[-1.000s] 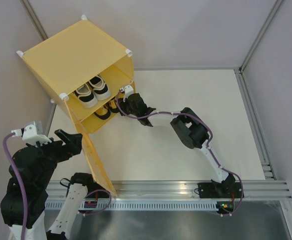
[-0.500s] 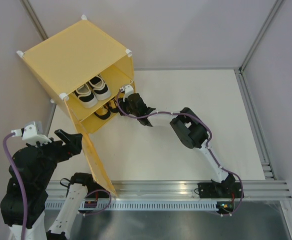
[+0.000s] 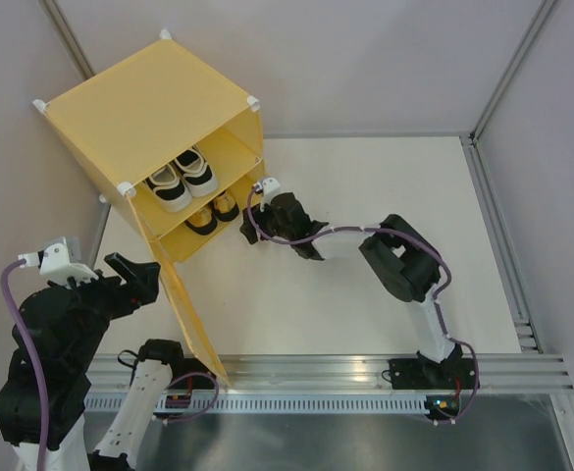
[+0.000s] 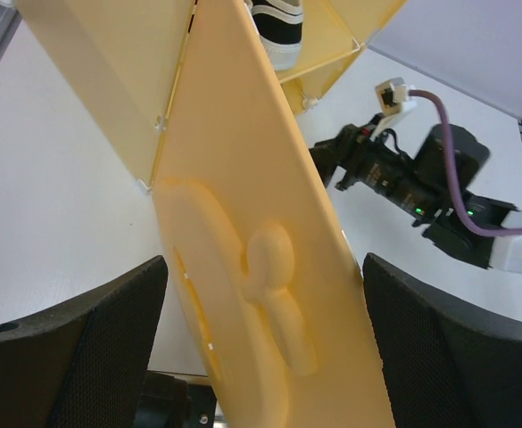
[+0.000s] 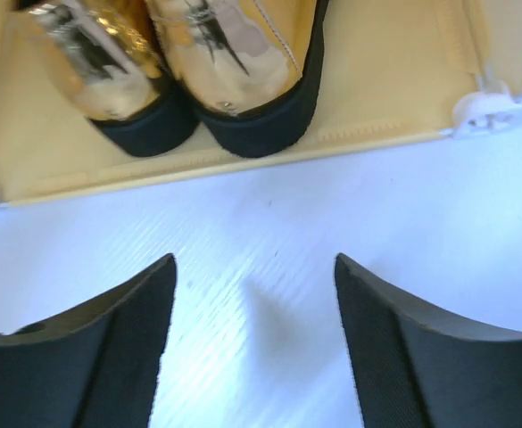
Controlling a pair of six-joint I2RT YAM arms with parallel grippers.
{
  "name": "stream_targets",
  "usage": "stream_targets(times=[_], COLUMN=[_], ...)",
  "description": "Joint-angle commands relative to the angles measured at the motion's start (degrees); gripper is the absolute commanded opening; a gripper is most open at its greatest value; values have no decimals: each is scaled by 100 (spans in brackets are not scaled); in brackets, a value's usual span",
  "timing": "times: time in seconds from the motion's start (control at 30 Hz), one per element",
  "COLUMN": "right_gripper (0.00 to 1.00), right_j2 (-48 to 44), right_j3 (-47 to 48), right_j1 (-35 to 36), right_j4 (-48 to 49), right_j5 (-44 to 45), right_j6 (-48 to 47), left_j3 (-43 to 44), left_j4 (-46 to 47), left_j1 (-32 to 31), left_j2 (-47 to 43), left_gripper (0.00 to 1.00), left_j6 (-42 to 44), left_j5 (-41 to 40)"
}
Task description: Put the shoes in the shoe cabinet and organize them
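Observation:
The yellow shoe cabinet [image 3: 139, 108] stands at the table's back left with its door [image 3: 188, 319] swung open toward me. Two white-and-black sneakers [image 3: 181, 179] sit side by side on its upper shelf. Two gold shoes [image 3: 213, 212] stand toes outward in the lower compartment; in the right wrist view they are close together [image 5: 100, 62] [image 5: 234, 53]. My right gripper [image 5: 253, 263] is open and empty over the white table, just outside that compartment [image 3: 250, 224]. My left gripper [image 4: 262, 266] is open, its fingers either side of the door's embossed face [image 4: 243, 223].
The white table [image 3: 385, 196] runs right to a metal frame post [image 3: 478, 137]. An aluminium rail [image 3: 365, 378] crosses the near edge by the arm bases. Grey walls close in behind and on both sides of the cabinet.
My right gripper has opened and drawn back to the right out of the lower compartment, leaving both gold shoes inside. The left arm and door have barely moved.

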Motion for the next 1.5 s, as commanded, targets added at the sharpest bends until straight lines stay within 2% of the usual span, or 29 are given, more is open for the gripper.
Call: stream_targets(times=[0.0, 0.07, 0.1, 0.17, 0.33, 0.53, 0.77, 0.97, 1.03, 1.07, 1.23, 1.33, 1.47], right_gripper=[78, 84, 91, 98, 98, 98, 98, 98, 98, 98, 98, 98, 98], right_j2=[-1387, -1791, -2228, -2617, -3883, -5244, -6379, -7022, -7224, -7408, -7585, -7726, -8042], right_j3=[-721, -978, -1179, -1278, -1541, -2095, -2508, -2658, -2658, -2658, -2710, -2789, -2930], right_j1=[-18, -18, -18, -27, -18, -27, -18, -18, -27, -18, -9, -1, 8], right_j4=[222, -111, -226, -735, -1790, -2370, -3012, -3461, -3558, -3602, -3664, -3681, -3778], right_j5=[-132, -62, 52, 262, 694, 914, 1143, 1020, 748, 295, -43, -17, 421], right_j6=[-44, -97, -123, -325, -712, -826, -862, -748, -747, -747, -739, -677, -589], left_j3=[188, 206, 223, 232, 337, 452, 171, 153, 162, 249, 364, 329, 680], left_j4=[-195, -160, -151, -125, -54, 314, 1158, 1754, 1993, 2542, 3100, 3671, 3813], left_j1=[2, 2, 3, 3, -6, 3, 3, 3, 3, 3, -6, 3, 3], left_j2=[136, 163, 197, 207, 259, 505, 856, 1305, 1480, 1759, 2306, 2623, 2843], left_gripper=[92, 92, 92, 92, 92, 92, 92, 92, 92, 92, 92, 92, 92], left_j6=[63, 36, 1, -17, -78, -131, -509, -780, -851, -913, -1018, -1010, -756], left_j5=[-78, -52, -8, 36, 115, 414, 1353, 1924, 2013, 2075, 2303, 2260, 2154])
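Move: The open cabinet door hangs close on my left hand's right side: its middle is about 3 cm ahead, 5 cm right and some 18 cm below that hand, its hinge edge about 17 cm ahead and 1 cm left of it. On the upper shelf the sneakers lie roughly 30 cm ahead and 3 cm right. From my right hand, the door's middle is about 27 cm back and 12 cm left, and the gold shoes are some 8 cm ahead and 13 cm left. My right hand, already clear of the gold shoes, lifts away from the cabinet mouth and draws back and to the right, up about 24 cm, opening fully and tipping its fingers up. Once it is well out, my left hand, still open, sweeps forward some 16 cm, drifting right and a little up and turning clockwise, pushing the door's outer face round its hinge towards the cabinet. ##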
